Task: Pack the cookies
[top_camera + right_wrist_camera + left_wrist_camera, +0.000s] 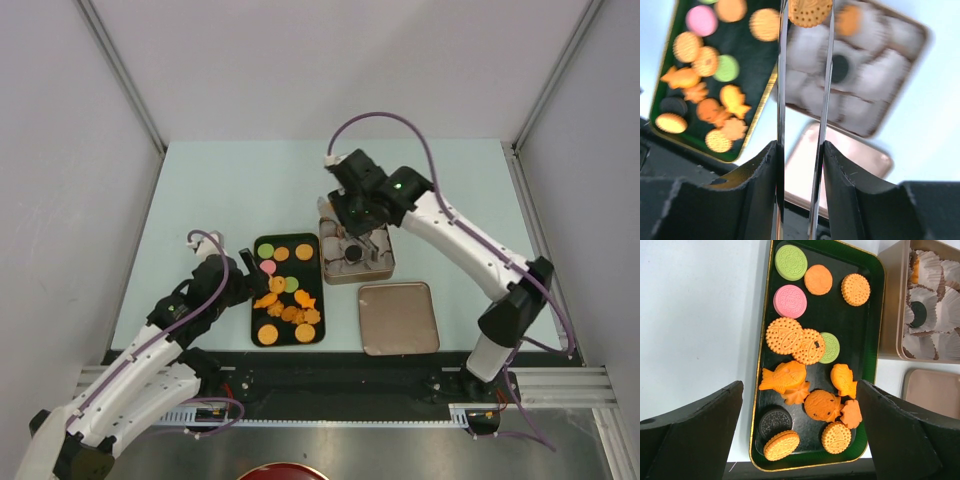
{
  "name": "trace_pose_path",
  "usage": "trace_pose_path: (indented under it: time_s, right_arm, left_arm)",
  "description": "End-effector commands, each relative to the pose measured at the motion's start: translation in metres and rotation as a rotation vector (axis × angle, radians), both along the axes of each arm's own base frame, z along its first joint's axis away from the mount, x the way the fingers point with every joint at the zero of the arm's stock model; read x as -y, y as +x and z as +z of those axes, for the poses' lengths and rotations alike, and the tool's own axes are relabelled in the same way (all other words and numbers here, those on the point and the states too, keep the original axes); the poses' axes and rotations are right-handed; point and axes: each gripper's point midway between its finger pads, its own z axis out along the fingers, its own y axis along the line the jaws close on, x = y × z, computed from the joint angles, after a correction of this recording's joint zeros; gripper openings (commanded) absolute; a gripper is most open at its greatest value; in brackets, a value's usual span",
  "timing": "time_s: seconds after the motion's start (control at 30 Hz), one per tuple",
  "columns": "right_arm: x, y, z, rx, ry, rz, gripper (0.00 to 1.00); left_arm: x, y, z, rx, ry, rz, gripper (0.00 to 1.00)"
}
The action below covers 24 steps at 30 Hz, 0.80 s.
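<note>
Several cookies [287,285], mostly orange with a few green, pink and dark, lie on a black tray [252,305]; they also show in the left wrist view [790,335]. My left gripper [248,283] is open and empty, its jaws wide apart over the tray's left side. My right gripper [360,215] is shut on metal tongs [781,75], which pinch a round orange cookie [810,11] above a tan tin [388,268]. The tin [890,305] holds white paper cups, a dark cookie [918,314] and an orange cookie [915,270].
The tin's flat lid [398,318] lies in front of the tin, right of the tray; it also shows in the right wrist view [860,160]. The pale green table [220,190] is walled by grey panels. A black rail [330,385] runs along the near edge.
</note>
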Motion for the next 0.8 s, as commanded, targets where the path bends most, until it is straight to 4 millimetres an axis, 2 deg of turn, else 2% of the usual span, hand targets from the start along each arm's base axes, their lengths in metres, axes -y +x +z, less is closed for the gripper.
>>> trace_pose_path:
  time_s: [0.0, 0.17, 0.27, 0.5, 0.77]
  right_arm:
    - [0.050, 0.008, 0.014, 0.048, -0.026, -0.090, 0.35]
    - [0.087, 0.010, -0.005, 0.018, -0.058, -0.164, 0.35]
    - [0.095, 0.010, -0.011, 0.007, -0.059, -0.179, 0.35]
    - [0.104, 0.004, -0.032, -0.034, -0.086, -0.192, 0.35]
    - [0.111, 0.003, -0.043, -0.055, -0.102, -0.198, 0.36]
  left_arm:
    - [0.002, 0.008, 0.008, 0.019, -0.014, 0.013, 1.00]
    - [0.004, 0.009, 0.008, 0.020, -0.013, 0.007, 1.00]
    - [0.005, 0.010, 0.008, 0.019, -0.016, 0.003, 1.00]
    - [0.007, 0.011, 0.006, 0.008, -0.014, -0.001, 1.00]
    - [0.007, 0.011, 0.004, 0.003, -0.012, 0.002, 1.00]
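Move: The cup in the box's right-hand column, to which the tonged cookie is being taken, lies about 8 cm ahead of the right hand, 10 cm to its right and 19 cm below. The black cookie's cup is about 6 cm ahead and 4 cm right of that hand; the cookie tray's middle is 12 cm left and 4 cm back, both some 20 cm down. From the left hand, the target cup lies roughly 15 cm ahead, 28 cm right and 10 cm lower. The round cookie, already pinched in the tongs' tips, is carried across the box towards its right-hand cups. The right hand sweeps some 11 cm to the right, quick at first, then bends down and sinks about 6 cm as it slows, turning roughly 10 degrees clockwise while the fingers keep their squeeze on the tongs. ##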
